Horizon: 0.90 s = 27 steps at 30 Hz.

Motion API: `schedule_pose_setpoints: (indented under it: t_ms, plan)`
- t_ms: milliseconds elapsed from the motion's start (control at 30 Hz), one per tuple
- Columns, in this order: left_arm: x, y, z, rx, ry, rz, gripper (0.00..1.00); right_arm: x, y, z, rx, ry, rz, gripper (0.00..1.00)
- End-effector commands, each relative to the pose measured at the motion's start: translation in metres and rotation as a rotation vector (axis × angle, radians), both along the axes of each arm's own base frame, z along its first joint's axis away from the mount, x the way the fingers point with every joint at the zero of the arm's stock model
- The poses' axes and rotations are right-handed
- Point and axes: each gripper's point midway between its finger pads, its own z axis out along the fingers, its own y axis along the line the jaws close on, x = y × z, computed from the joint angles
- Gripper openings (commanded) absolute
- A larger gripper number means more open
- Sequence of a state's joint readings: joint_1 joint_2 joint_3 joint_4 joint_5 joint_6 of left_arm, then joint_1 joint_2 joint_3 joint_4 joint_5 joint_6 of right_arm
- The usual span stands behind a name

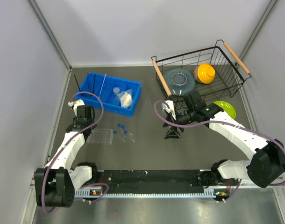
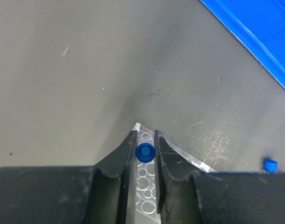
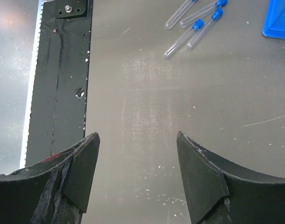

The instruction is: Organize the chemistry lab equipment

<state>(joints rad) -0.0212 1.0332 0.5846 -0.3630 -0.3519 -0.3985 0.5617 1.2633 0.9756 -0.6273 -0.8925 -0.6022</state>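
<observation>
My left gripper (image 2: 145, 135) is shut on a small clear tube with a blue cap (image 2: 145, 152), held upright between the fingers. It hangs over one corner of the clear plastic tube rack (image 2: 147, 179). From above, that gripper (image 1: 85, 125) is at the left end of the rack (image 1: 100, 136). Several loose blue-capped tubes (image 1: 124, 132) lie just right of the rack, and the right wrist view shows them as loose tubes (image 3: 194, 18) far ahead. My right gripper (image 3: 138, 135) stands open over bare table, nothing between its fingers; from above this gripper (image 1: 173, 132) is at mid-table.
A blue bin (image 1: 98, 95) at the back left holds a thin glass rod (image 1: 103, 83), a small clear cup (image 1: 117, 90) and a white packet (image 1: 126, 99). A black wire basket (image 1: 229, 86) at the back right holds grey (image 1: 179, 79) and orange (image 1: 205, 73) dishes. A green dish (image 1: 226, 108) lies just in front of it, toward the right.
</observation>
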Motion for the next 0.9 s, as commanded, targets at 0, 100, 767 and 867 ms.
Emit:
schedule_pose_setpoints:
  t_ms: [0, 100, 767, 867]
  plan:
    - [0.008, -0.005, 0.006, -0.047, -0.047, 0.016, 0.09, -0.001, 0.003, 0.018, 0.06, -0.054, 0.025, 0.68]
    - [0.006, -0.006, 0.004, -0.062, -0.042, 0.026, 0.13, -0.001, 0.004, 0.018, 0.061, -0.053, 0.026, 0.68]
    - [-0.009, -0.01, 0.019, -0.093, -0.098, 0.026, 0.52, -0.001, 0.008, 0.015, 0.062, -0.008, 0.032, 0.68]
    - [-0.01, -0.013, 0.033, -0.104, -0.136, 0.01, 0.56, 0.002, 0.014, 0.017, 0.065, 0.052, 0.017, 0.67]
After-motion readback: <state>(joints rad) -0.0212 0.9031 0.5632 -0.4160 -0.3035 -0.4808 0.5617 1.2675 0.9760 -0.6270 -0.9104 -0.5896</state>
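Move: The capped test tube between the left fingers already stands in the far-left corner hole of the tube rack, whose middle lies about 3 cm back, 5 cm right and 5 cm below this hand. The four loose tubes are grouped some 16 cm to the hand's right, roughly level with it and 7 cm down; the blue bin's middle is about 21 cm ahead and 9 cm right. From the idle right hand, the rack is around 36 cm left, 6 cm ahead and 14 cm below. The blue-capped tube, still pinched at its cap, is first eased about 0.5 cm to the right in its corner hole as the left wrist rolls slightly. The left fingers then open to roughly half their range and free the cap, and the hand backs off, rising about 2 cm and drawing back 1 cm, still tilted forward-down over the rack. ##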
